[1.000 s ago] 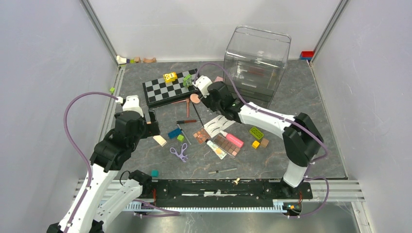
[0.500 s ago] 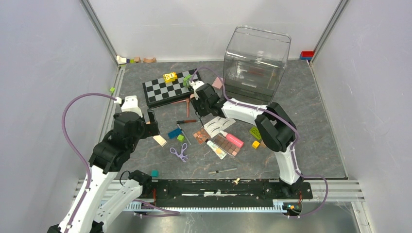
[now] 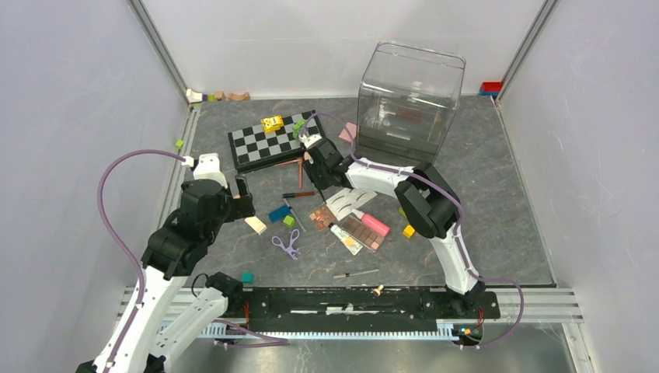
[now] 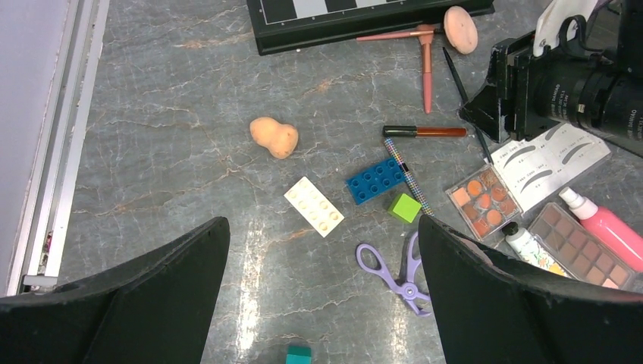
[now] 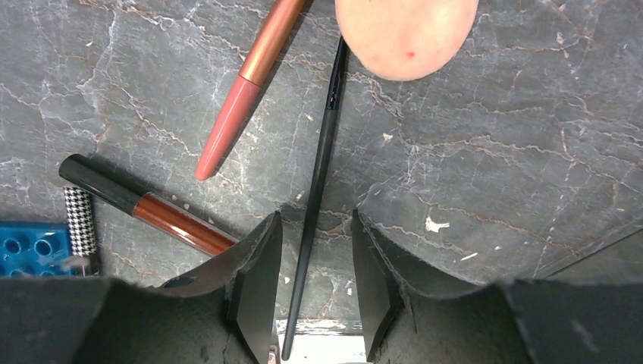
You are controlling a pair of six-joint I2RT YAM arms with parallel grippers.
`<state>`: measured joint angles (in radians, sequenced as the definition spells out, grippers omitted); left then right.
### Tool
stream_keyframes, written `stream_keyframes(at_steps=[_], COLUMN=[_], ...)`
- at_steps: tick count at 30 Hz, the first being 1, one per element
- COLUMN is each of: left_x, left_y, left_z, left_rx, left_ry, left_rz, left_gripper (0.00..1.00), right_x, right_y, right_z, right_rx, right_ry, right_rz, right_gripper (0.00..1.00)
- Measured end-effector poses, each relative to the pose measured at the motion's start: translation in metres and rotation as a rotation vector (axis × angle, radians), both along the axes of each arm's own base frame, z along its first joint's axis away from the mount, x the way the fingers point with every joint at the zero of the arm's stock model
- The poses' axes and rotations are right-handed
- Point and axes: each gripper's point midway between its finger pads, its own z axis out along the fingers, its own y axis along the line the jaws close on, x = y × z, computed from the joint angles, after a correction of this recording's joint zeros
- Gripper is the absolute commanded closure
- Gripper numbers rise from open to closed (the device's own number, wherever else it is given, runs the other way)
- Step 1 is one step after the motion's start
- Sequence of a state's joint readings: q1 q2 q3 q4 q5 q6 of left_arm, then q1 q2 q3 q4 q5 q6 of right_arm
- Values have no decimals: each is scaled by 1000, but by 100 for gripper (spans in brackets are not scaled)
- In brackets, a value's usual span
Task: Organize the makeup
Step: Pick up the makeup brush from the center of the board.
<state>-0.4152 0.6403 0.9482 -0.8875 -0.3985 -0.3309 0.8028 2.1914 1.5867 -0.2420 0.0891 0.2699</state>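
The makeup lies scattered mid-table. My right gripper point(image 3: 315, 168) point(image 5: 315, 262) is low over the table, open, with its jaws either side of a thin black brush point(image 5: 324, 148); a gap shows on both sides. Just beyond lie a round peach sponge point(image 5: 406, 34), a pink brush point(image 5: 250, 83) and a red-brown tube point(image 5: 152, 212). My left gripper point(image 3: 242, 194) point(image 4: 322, 235) hangs wide open and empty above the table, back left of the purple curler point(image 4: 400, 267). A peach sponge point(image 4: 274, 137), an orange palette point(image 4: 483, 201), a lash card point(image 4: 550, 159), a brown palette point(image 4: 580, 246) and a pink tube point(image 4: 606, 224) lie around it.
A chessboard point(image 3: 268, 140) with toy blocks on it lies at the back, a clear plastic container point(image 3: 408, 97) stands back right. Cream point(image 4: 313, 206) and blue point(image 4: 375, 180) bricks, a green cube point(image 4: 405, 207) and a teal cube point(image 4: 298, 354) sit among the makeup. Another thin brush point(image 3: 356, 273) lies near the front edge.
My right arm has folded in and its gripper has moved left and down over the black brush, covering the round sponge from above. The left arm has stayed put.
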Motion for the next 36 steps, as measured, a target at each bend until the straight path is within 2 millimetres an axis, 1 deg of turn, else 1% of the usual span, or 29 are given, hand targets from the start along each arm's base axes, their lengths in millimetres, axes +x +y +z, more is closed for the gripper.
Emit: stream_keyframes(at_steps=[4,8,12,14,20,21,32,36], left_x=[-1,-1,-1,-1,-1,-1,-2,-2], left_y=[0,0,0,-1,-1,-1,-1,-1], left_z=[1,1,1,1,0,0,0,1], left_rx=[-2,-3,-5,-6,-6,-6,-8,-9], left_ry=[-5,-5,-6,-5,-4,-4,-7,-10], left_rz=[-1,-1,-4,-6,-6,-6,-6,-6], left_gripper=[0,0,0,0,0,0,0,0], right_x=[2,4,6,7,7,7,8,8], right_y=[1,1,4,5,9,9,7,6], right_z=[-2,-3,-3,-3,-3,-3,2,13], right_rx=[-32,-69,-96,-105,-112,-115,-125,-125], right_ry=[-19,-35,-49,-57,-78,-80,-117,-133], right_rz=[3,4,15,20,44,45,87,100], right_gripper=[57,64,68,73,99,100,100,100])
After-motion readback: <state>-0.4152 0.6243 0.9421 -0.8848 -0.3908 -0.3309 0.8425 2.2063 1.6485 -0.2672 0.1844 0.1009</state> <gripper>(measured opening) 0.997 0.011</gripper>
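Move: The right hand is already low over the makeup brush, half-open fingers on either side of its black handle. The brush's middle lies about 1 cm ahead, 1 cm left and 1 cm below. The pink sponge is some 10 cm ahead and 2 cm left, the pink brush about 4 cm ahead and 5 cm left, and the lip gloss tube roughly 2 cm back and 5 cm left. From the left hand, the makeup brush is about 17 cm ahead, 17 cm right and 22 cm below. The right hand's fingers shut from half open and pinch the makeup brush's handle while the hand eases only about 1 cm forward and left, just above the table. With the grip closed it rises roughly 1.5 cm, the wrist having turned about 10 degrees, partly counter-clockwise. ##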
